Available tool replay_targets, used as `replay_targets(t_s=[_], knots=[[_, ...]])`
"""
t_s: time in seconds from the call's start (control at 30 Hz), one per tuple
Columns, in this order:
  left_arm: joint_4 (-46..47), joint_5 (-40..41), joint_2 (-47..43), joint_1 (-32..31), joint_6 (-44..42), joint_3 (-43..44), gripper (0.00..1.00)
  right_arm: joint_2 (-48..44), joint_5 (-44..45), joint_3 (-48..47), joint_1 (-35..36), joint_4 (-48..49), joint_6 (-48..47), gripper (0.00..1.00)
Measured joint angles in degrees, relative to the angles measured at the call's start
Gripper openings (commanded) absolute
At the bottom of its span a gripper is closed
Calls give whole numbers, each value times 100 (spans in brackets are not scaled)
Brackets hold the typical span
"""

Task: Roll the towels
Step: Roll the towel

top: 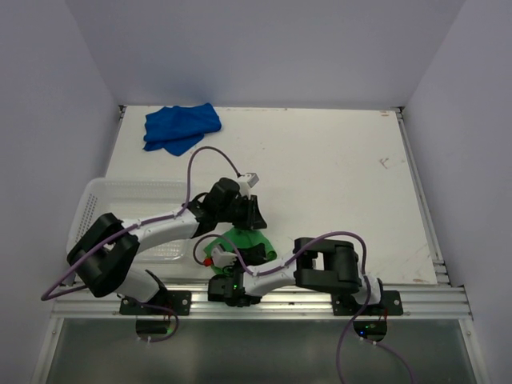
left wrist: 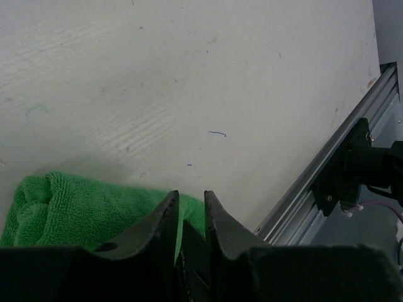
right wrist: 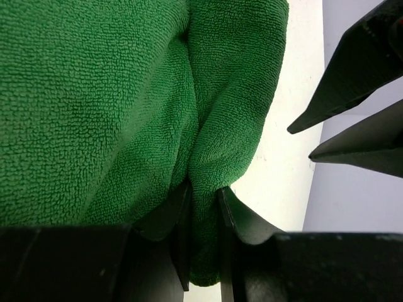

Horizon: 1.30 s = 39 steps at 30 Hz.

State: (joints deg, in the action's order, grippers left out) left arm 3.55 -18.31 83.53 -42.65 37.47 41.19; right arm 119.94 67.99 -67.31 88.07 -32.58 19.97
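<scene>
The green towel (top: 240,238) lies bunched near the table's front edge, between both grippers. In the right wrist view it (right wrist: 94,94) fills the left and middle of the picture, and my right gripper (right wrist: 204,189) is shut on a thick fold of its edge. My left gripper (left wrist: 191,194) hovers just beyond that towel (left wrist: 75,207), jaws a narrow gap apart with nothing between the tips. Its fingers (right wrist: 352,75) show at the right of the right wrist view, clear of the cloth. From above, the left gripper (top: 254,218) is behind the towel and the right gripper (top: 240,254) in front. The blue towel (top: 182,126) lies crumpled at the back left.
A white perforated basket (top: 100,200) sits at the left edge, partly under the left arm. An aluminium rail (top: 320,296) runs along the front edge and also appears in the left wrist view (left wrist: 315,182). White walls close in the table on three sides.
</scene>
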Motion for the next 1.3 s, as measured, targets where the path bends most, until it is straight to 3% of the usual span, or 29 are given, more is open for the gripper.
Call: replay_targets(t_s=[0.57,0.67,0.7,0.8,1.03,1.3], knots=[[221,111,142,-118,96,-463,25,74,4,-50,7,-63,-122,0],[374,133,201,-133,111,-533,25,68,7,-22,7,-35,-131,10],[424,138,212,-136,125,-562,25,46,9,17,11,2,-131,19],[555,138,219,-136,184,-625,25,-140,-24,223,20,225,-116,32],[695,136,273,-136,247,-662,25,-612,-177,518,39,389,33,48],[841,136,337,-138,245,-686,25,-1193,-254,592,39,466,686,54]])
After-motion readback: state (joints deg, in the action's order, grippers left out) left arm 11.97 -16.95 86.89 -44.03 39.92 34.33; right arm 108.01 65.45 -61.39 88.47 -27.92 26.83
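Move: The green towel's middle lies about 6 cm back, 5 cm left and some 6 cm below the empty left fingertips. The right fingers already pinch the towel's right-hand end, with its middle roughly 5 cm to their left, 1 cm back and 1 cm below. The white basket is off to the left of the left hand, its middle about 36 cm left, 2 cm ahead and 7 cm down. Lower the left gripper about 4 cm, easing back a little, until its nearly closed tips come down on the top of the green towel, then keep them there. Hold the pinch with the right hand meanwhile; once the left has settled, open the right fingers to let go and raise them about 3 cm, rolling the hand some 20 degrees so its left side rises. ##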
